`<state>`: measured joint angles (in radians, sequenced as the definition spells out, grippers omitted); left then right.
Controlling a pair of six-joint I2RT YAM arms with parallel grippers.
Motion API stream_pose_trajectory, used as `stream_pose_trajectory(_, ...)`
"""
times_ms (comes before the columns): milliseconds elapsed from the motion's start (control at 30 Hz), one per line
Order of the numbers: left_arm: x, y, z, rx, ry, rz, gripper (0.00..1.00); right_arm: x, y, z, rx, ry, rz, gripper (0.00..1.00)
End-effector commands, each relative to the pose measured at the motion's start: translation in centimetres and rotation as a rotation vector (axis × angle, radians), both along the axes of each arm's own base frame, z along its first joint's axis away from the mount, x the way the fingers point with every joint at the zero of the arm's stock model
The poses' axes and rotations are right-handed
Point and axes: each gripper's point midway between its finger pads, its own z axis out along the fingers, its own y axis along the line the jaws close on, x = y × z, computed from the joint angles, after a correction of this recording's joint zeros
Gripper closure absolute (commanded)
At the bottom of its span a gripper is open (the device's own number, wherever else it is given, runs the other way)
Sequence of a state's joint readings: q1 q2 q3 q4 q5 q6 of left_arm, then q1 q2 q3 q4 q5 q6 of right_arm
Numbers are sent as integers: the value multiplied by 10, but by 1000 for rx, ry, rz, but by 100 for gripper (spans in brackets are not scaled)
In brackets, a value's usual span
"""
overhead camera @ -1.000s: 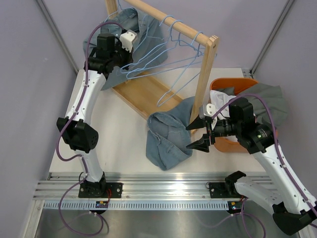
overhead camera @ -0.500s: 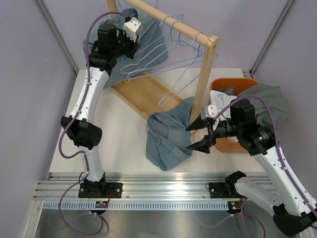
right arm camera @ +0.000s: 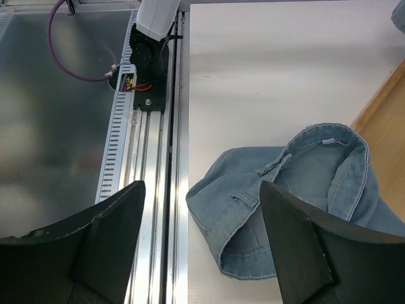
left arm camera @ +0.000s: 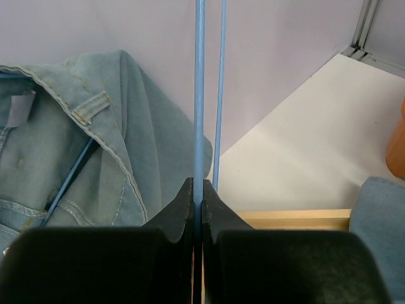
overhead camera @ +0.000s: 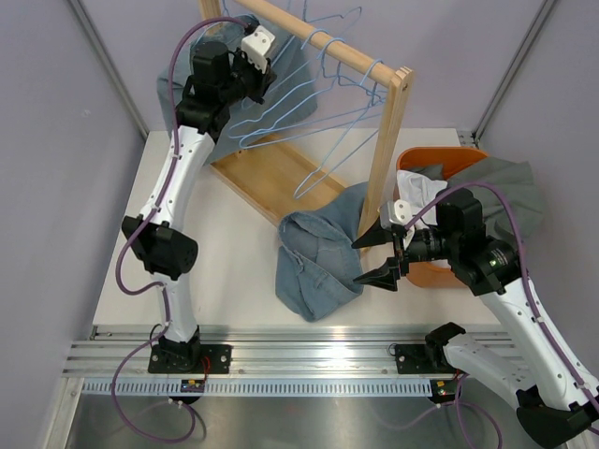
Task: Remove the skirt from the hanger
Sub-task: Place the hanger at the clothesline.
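A denim skirt (overhead camera: 192, 89) hangs at the back left end of the wooden rack (overhead camera: 388, 140); the left wrist view shows it (left arm camera: 63, 139) draped over a blue wire. My left gripper (overhead camera: 265, 77) is raised beside the rail and shut (left arm camera: 197, 183) on a thin blue hanger (left arm camera: 199, 95) wire that runs straight up between the fingers. A second denim skirt (overhead camera: 314, 257) lies crumpled on the table in front of the rack. My right gripper (overhead camera: 357, 260) hovers open at its right edge, with that skirt (right arm camera: 285, 190) below and nothing between the jaws (right arm camera: 202, 190).
Several empty blue wire hangers (overhead camera: 342, 89) hang on the rail. The rack's wooden base (overhead camera: 271, 178) lies under them. An orange basket (overhead camera: 459, 164) with grey and white clothes stands at the right. The metal rail (right arm camera: 152, 158) runs along the near edge.
My left arm has lifted and swung toward the back right along the rail, taking the held hanger wire with it. The right arm has stayed almost still.
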<state>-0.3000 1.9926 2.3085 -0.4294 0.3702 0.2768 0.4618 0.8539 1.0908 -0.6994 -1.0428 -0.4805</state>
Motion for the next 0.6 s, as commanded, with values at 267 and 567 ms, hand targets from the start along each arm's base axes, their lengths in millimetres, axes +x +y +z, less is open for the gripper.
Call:
stream_pose_trajectory(267, -47, 9, 82, -63, -211, -35, 100, -1, 0, -1, 10, -28, 29, 20)
stream_pose_trajectory(567, -67, 15, 70, 22, -191, -59, 100, 1, 1, -4, 3, -23, 27, 20)
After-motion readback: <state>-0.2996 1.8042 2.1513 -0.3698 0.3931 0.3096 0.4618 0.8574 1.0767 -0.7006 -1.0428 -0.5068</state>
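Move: My left hand already grips the loose blue hanger. The nearest stretch of the clothesline's wooden rail is about 6 cm ahead and 15 above it. The denim garment still hanging is some 14 cm ahead, 6 to my left and 5 lower; the empty hangers are about level forward, 16 cm right and 5 higher. From my right hand that rail stretch is roughly 45 cm ahead, 25 left and 25 up. I keep the blue hanger pinched in my shut left fingers and lift it about 5 cm, straight up at first, then drawing it back towards my base by as much while still rising. This brings my hand nearer the rail's height but horizontally away from it, and my fingers tip up some 5 degrees. ##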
